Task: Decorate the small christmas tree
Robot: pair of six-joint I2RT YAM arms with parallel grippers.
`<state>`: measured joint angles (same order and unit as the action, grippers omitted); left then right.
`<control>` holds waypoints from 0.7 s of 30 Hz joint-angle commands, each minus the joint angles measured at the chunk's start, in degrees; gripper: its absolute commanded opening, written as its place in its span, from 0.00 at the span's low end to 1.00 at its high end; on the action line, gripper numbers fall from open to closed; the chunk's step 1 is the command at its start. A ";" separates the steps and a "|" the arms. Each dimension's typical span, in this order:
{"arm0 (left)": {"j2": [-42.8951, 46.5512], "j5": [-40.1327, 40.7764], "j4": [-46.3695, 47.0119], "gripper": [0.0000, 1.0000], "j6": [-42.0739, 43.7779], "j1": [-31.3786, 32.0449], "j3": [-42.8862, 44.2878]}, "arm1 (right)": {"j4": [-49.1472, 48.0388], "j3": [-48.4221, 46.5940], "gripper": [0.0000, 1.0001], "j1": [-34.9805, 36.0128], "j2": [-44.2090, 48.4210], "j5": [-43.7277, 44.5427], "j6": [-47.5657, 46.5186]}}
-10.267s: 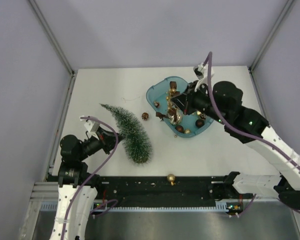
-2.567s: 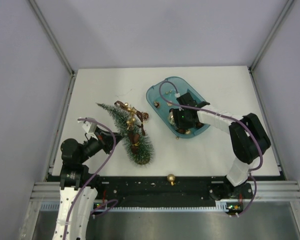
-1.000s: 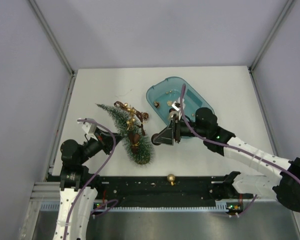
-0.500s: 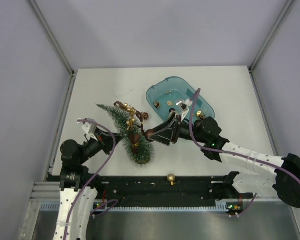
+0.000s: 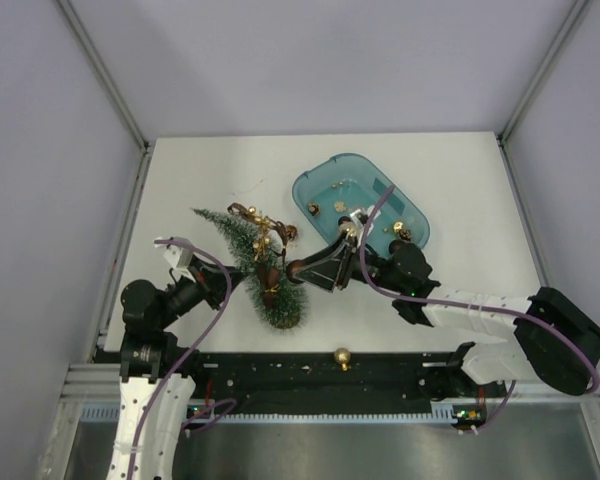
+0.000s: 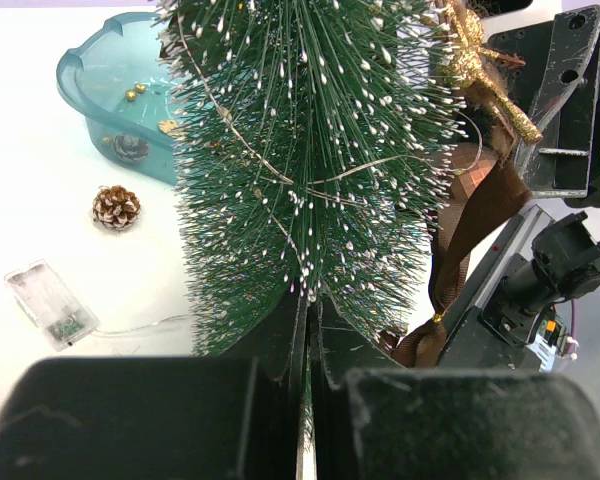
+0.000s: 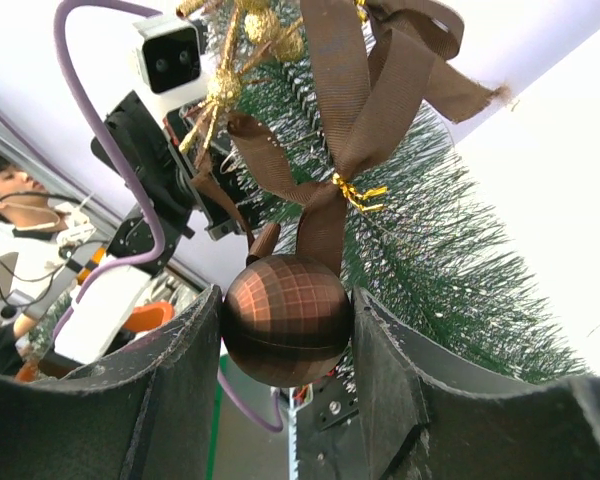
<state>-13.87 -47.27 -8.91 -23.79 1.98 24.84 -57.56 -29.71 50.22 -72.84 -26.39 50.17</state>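
The small christmas tree [image 5: 265, 275] is held above the white table, tip to the far left, wide end near the front edge; brown ribbons [image 7: 365, 95] and gold pieces hang on it. My left gripper [image 5: 227, 282] is shut, fingertips [image 6: 298, 325] buried in the tree's [image 6: 310, 150] bristles, some pinched in the slit. My right gripper [image 5: 296, 268] is beside the tree's right flank, shut on a brown faceted ball ornament [image 7: 285, 320] that fills the gap between its fingers [image 7: 180, 380]. The ball [image 5: 293, 268] touches the bristles and a ribbon end.
A teal tray [image 5: 310, 185] with a few small gold and brown ornaments stands at the back right of the tree. A pine cone [image 6: 116, 207] and a clear battery box [image 6: 50, 300] lie on the table. A gold ball [image 5: 342, 357] rests on the front rail.
My right gripper has carried the brown ball from beside the tray leftward up to the tree's flank. The left arm and the tree have stayed still.
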 commanded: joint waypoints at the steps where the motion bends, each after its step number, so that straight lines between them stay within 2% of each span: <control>1: 2.97 -0.37 1.17 0.00 0.68 0.13 -0.32 | -8.62 2.11 0.00 0.85 0.76 3.71 -1.30; 6: 2.88 -0.46 1.35 0.00 0.50 0.13 -0.41 | -11.60 4.40 0.00 0.76 0.51 6.35 -2.36; 13: 2.36 -0.63 1.44 0.00 0.41 0.13 -0.32 | -24.34 7.65 0.00 0.94 -5.46 8.20 2.20; 21: 2.44 -0.46 1.35 0.00 0.32 0.04 -0.23 | -31.55 5.90 0.00 1.29 -10.65 5.74 6.16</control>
<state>-13.72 -47.29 -9.06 -23.79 1.98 24.82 -72.25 -22.15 50.43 -82.11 -19.64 53.87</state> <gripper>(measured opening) 0.021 0.486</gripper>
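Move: The right hand holds the brown ball beside the tree; the lower branches on the tree's right side lie about 5 cm to its left, 1 cm ahead and some 9 cm below. The upper brown bow is roughly 3 cm ahead, 5 cm left and 5 cm above, while a loose gold ball lies at the table's near edge, about 8 cm back, 11 cm right and 25 cm down. From the left hand those branches are around 7 cm right, level fore and aft, 8 cm below. The right hand, keeping its pinch on the brown ball, first eases a little over 1 cm to the right, away from the brown bow, while starting to sink, then drops more steeply down past the tree's right side towards the lower branches, about 5 cm lower in all and drifting some 1.5 cm forward. Its wrist turns about 5 degrees clockwise on the way, and as it sinks it comes most of the way back left, with the ball held out ahead of the fingertips close to the needles. ##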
